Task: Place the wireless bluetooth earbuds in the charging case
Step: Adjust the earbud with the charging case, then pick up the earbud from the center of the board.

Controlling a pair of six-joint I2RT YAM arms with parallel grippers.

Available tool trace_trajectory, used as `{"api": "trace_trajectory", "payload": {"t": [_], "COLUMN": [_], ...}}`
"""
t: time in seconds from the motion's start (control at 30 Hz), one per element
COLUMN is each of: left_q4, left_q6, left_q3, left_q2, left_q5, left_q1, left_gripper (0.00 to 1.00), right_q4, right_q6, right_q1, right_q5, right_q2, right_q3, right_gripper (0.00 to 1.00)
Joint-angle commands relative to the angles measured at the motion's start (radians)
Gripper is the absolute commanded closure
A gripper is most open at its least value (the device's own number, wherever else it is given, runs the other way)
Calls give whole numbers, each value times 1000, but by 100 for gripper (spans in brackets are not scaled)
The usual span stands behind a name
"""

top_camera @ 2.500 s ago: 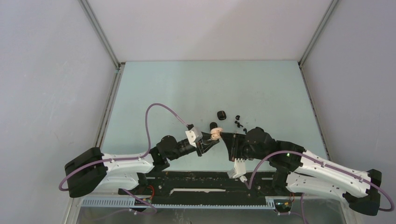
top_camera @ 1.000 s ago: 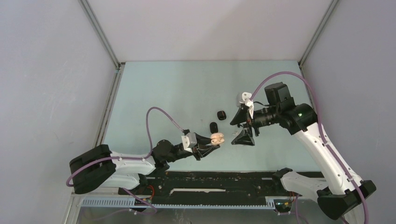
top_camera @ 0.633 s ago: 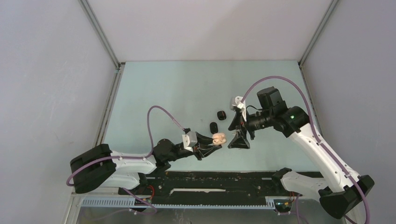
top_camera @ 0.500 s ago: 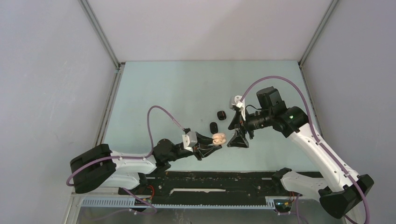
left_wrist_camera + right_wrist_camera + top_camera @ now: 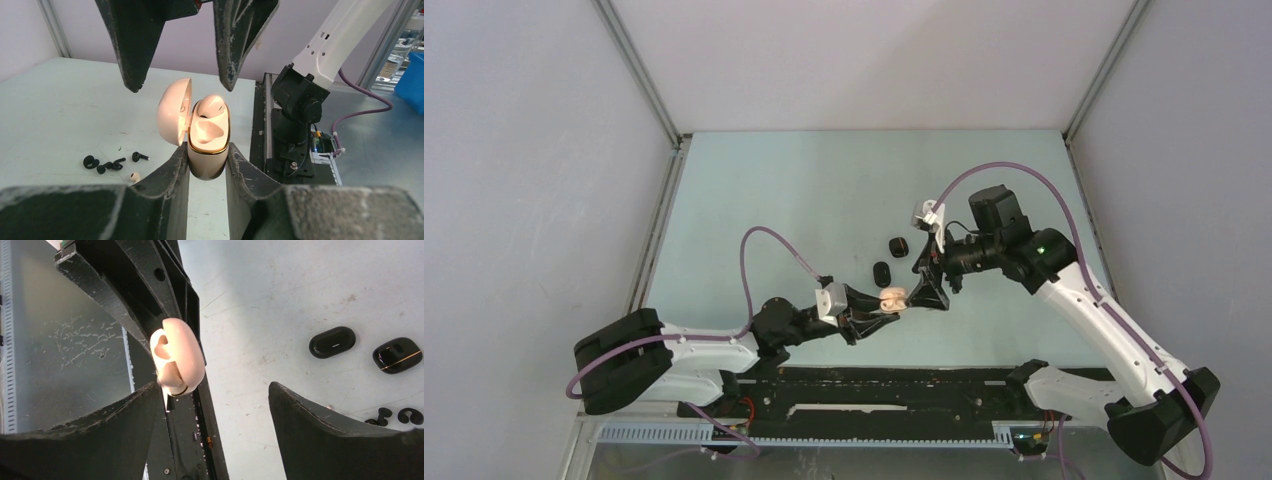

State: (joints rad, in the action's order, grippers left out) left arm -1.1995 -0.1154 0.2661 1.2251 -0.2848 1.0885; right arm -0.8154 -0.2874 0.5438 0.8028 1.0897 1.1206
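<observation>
My left gripper [image 5: 207, 154] is shut on a pale pink charging case [image 5: 206, 145], which it holds upright above the table with its lid [image 5: 174, 116] swung open. A pale rounded earbud [image 5: 210, 105] appears to sit in the case's far socket. My right gripper [image 5: 215, 412] is open and hovers just over the case [image 5: 178, 357]; its fingers [image 5: 131, 45] flank the case's top without touching it. Loose wireless bluetooth earbuds lie on the table: black earbuds [image 5: 112, 164] and one white earbud [image 5: 134, 176]. From the top, the case [image 5: 892, 296] sits between both grippers.
Two rounded black cases [image 5: 332, 342] [image 5: 397, 355] lie on the table beyond the right gripper, with black earbuds [image 5: 382, 415] near them. From above, these black cases [image 5: 898, 246] [image 5: 881, 272] are just behind the held case. The black base rail [image 5: 864, 385] runs along the near edge.
The right arm has risen slightly and turned its wrist, with its gripper now open over the held case. The left gripper and case have stayed put.
</observation>
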Motion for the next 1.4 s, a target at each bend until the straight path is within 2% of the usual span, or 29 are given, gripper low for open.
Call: {"api": "trace_trajectory", "payload": {"t": [0.0, 0.27, 0.37, 0.47, 0.57, 0.63, 0.7, 0.77, 0.83, 1.0, 1.37], "left_q4": [-25, -23, 16, 61, 109, 125, 133, 144, 162, 217, 281], "left_q6": [-1, 0, 8, 24, 21, 15, 7, 4, 5, 9, 11], "left_q3": [40, 32, 28, 15, 1, -7, -13, -18, -18, -11, -22], "left_q2": [-15, -17, -33, -57, -83, -95, -107, -125, -143, -197, -262], "left_q5": [-19, -2, 52, 123, 212, 238, 257, 272, 281, 295, 325], "left_q1": [7, 9, 9, 8, 8, 8, 8, 8, 8, 8, 8], "left_gripper": [100, 100, 100, 100, 100, 100, 100, 100, 100, 100, 100], "right_q4": [62, 72, 45, 28, 23, 56, 90, 110, 119, 138, 137], "right_q6": [40, 52, 29, 24, 37, 88, 153, 224, 291, 433, 605], "right_q1": [5, -6, -49, -99, -128, -139, -156, -174, -205, -240, -246], "right_q5": [-25, 16, 123, 131, 30, -92, -199, -298, -333, -374, -508], "right_q2": [7, 6, -17, -41, -54, -62, -54, -23, 48, 227, 515], "right_q3": [-7, -13, 16, 28, 5, -37, -83, -118, -133, -133, -76], "right_gripper": [18, 18, 18, 18, 19, 24, 31, 42, 47, 47, 46]}}
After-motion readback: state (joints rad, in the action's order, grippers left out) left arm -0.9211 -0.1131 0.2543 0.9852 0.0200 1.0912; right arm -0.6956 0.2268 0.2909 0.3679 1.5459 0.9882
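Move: The loose pink earbud on the table lies about 10 cm ahead of the empty right hand, 5 cm to its right and some 22 cm below; from the left hand it is about 12 cm ahead, 9 cm right and 19 cm below. The open charging case, held in the left fingers, sits roughly 4 cm left of the right hand and 3 cm back, slightly lower. A lone black earbud lies 5 cm right of the pink one and 1 cm farther out; an oblong black case lies 11 cm left of it and 3 cm farther out. Down, forward and to the right, the right hand leaves the charging case after a brief hover, rising slightly first, then dropping some 18 cm towards the loose pink earbud. Its wrist swings clockwise and tips the fingers steeply downward while they partly close, still empty. The left hand keeps its pinch on the case, carrying it about 4 cm forward and as far left, with a slight counter-clockwise turn. ##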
